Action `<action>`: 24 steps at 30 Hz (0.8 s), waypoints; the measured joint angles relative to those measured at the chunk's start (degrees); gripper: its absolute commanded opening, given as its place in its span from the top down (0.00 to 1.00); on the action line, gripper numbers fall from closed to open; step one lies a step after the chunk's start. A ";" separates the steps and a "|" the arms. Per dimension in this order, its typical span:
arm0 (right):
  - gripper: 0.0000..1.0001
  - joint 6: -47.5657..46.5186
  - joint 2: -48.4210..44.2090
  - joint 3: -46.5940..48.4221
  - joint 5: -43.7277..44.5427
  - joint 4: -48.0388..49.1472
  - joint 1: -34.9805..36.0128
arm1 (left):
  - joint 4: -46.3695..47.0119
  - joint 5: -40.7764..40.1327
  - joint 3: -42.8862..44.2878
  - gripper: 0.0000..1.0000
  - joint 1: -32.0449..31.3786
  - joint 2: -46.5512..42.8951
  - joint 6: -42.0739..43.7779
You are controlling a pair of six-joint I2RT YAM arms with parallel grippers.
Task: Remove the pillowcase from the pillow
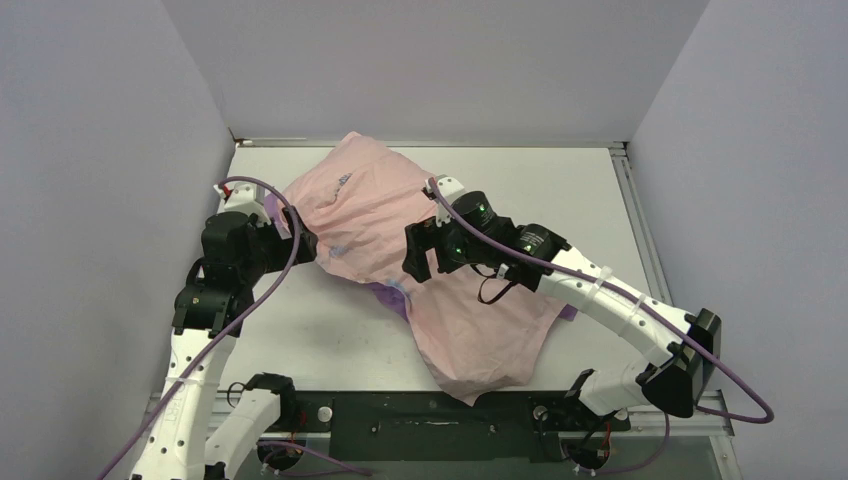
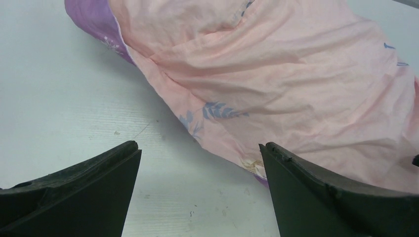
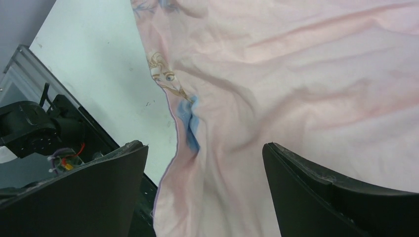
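Observation:
The pillowcase [image 1: 380,205] lies crumpled across the table with its pale pink face up, bulging at the back and trailing flat toward the near edge. Slivers of its purple face [image 1: 385,293] show underneath. The pillow is hidden, with no white cushion showing. My left gripper [image 1: 302,242] is open high over the table at the cover's left edge, bare table between its fingers [image 2: 113,163] and the pink fabric [image 2: 276,89] just ahead. My right gripper [image 1: 413,262] hovers open above the cover's middle, with loose fabric [image 3: 296,84] below its spread fingers [image 3: 296,168] and nothing pinched.
The white table [image 1: 320,340] is boxed in by grey walls on the left, back and right. A black rail [image 1: 430,420] with the arm bases runs along the near edge, and the cover's lower corner [image 1: 470,385] reaches it. A metal strip [image 1: 640,230] lines the right side.

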 measured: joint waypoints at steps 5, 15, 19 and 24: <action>0.10 -1.38 -4.48 -1.40 4.90 -3.23 0.00 | 1.11 0.85 3.26 0.04 -0.02 2.62 0.83; 0.10 -3.52 -6.29 -7.82 11.82 -9.35 1.18 | 4.35 5.42 12.98 0.04 -0.02 14.78 1.22; 0.10 -3.52 -6.12 -8.57 15.58 -10.49 3.78 | 5.42 6.56 11.80 0.04 -0.04 14.64 2.82; 0.10 -2.75 -2.38 -8.57 23.19 -11.30 5.66 | 6.40 5.11 6.12 0.04 -1.92 10.97 5.35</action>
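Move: The patch of pillowcase on the pillow's near half that the right hand goes for lies about 9 cm to its right, 2 cm back and 9 cm below; the blue-printed edge is some 5 cm left, 1 cm ahead and 14 below, and the pillow's near corner 16 cm back and 11 right. From the left hand, the leaf print on the pillow's left edge lies roughly 8 cm ahead, 4 right and 19 below, the purple corner 24 ahead and 9 left. The right hand, fingers wide open, swings about 8 cm to the right and, after a slight first lift, sinks about as far onto the pillow's near half, its left-pointing fingers tipping some 25 degrees steeper until the open tips press into the pillowcase fabric. Meanwhile the open left hand arcs forward and a little right over the pillow's left side, rising and then coming back down while turning slightly clockwise, still clear of the cloth. ##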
